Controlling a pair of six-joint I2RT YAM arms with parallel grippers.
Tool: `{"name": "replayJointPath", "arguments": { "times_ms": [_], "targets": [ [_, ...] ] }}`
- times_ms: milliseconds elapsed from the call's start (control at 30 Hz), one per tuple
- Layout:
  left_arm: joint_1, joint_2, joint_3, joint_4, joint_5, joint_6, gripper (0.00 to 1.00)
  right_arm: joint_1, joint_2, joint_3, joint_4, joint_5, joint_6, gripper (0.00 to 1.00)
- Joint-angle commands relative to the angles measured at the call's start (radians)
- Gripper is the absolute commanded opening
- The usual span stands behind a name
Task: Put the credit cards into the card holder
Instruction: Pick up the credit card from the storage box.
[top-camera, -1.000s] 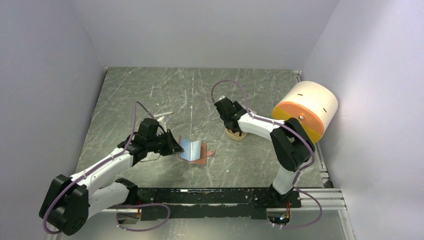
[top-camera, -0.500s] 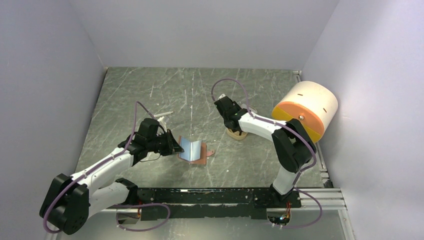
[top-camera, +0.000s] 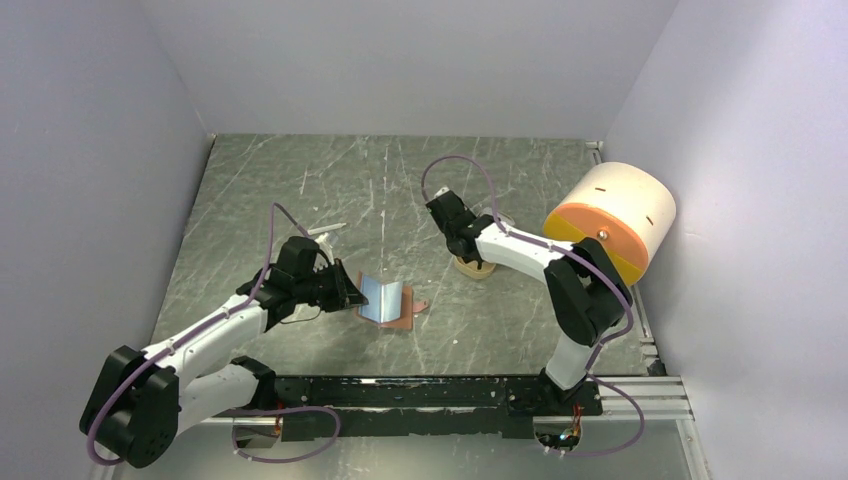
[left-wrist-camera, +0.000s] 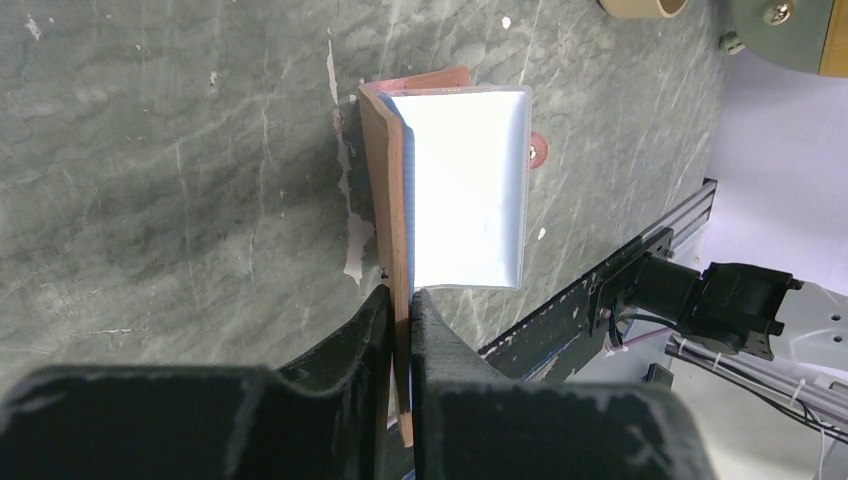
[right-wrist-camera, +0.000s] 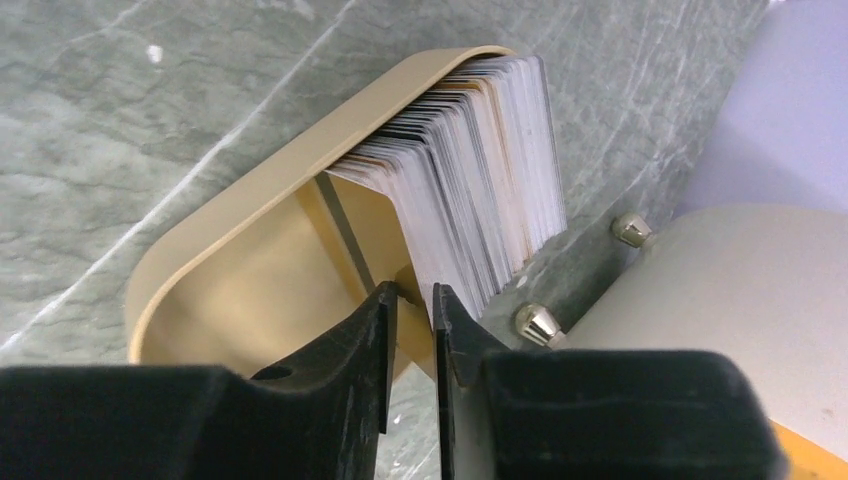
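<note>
The card holder (top-camera: 388, 301), a reddish-brown wallet, stands open on the table with a pale shiny inside pocket (left-wrist-camera: 468, 190). My left gripper (top-camera: 352, 297) is shut on its raised leather flap (left-wrist-camera: 384, 200), which runs between the jaws (left-wrist-camera: 402, 300). A thick stack of whitish credit cards (right-wrist-camera: 480, 190) stands on edge in a tan tray (right-wrist-camera: 230, 240). My right gripper (right-wrist-camera: 415, 292) is over that tray (top-camera: 473, 268), its tips on either side of the front card's near corner. A narrow gap still shows between the jaws, and no card is lifted.
A big cream-and-orange cylinder (top-camera: 612, 220) lies at the right wall, well to the right of the tray. A small white stick (top-camera: 325, 230) lies behind the left arm. The wallet's snap tab (top-camera: 421, 305) rests on the table. A black rail (top-camera: 420, 392) runs along the near edge.
The right gripper's jaws have narrowed at the tray, and its wrist has shifted slightly. The left gripper and the card holder have not moved.
</note>
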Motion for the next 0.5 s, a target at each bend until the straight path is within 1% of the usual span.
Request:
{"name": "replayJointPath", "arguments": {
  "times_ms": [0, 233, 467],
  "targets": [
    [0.006, 0.007, -0.008, 0.037, 0.023, -0.008, 0.13, 0.044, -0.016, 0.027, -0.043, -0.006, 0.045, 0.18],
    [0.006, 0.003, -0.007, 0.035, 0.025, -0.01, 0.13, 0.099, 0.002, 0.058, -0.146, -0.012, 0.121, 0.0],
    [0.006, 0.003, -0.022, 0.05, 0.017, -0.033, 0.13, 0.136, -0.034, 0.067, -0.227, -0.066, 0.192, 0.0]
  ]
}}
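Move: The card to be taken stands at the front of the pack in the storage box, already between the right fingers, its middle about 2 cm ahead, 1 cm left and 3 cm below. The remaining pack is about 5 cm ahead and 2 cm right; the box's empty end lies some 3 cm back and 4 cm left. The open card holder is roughly 16 cm back and 17 cm left. From the left hand, that card is about 17 cm ahead and 21 cm right. The right fingers close the rest of the way onto the front card and keep it pinched edge-up while the hand draws it off the pack, about 5 cm in all, equally back and to the left over the box's empty end, staying nearly level and tipping down some 5 degrees. The left hand stays where it is, still gripping the edge of the opened card holder. ##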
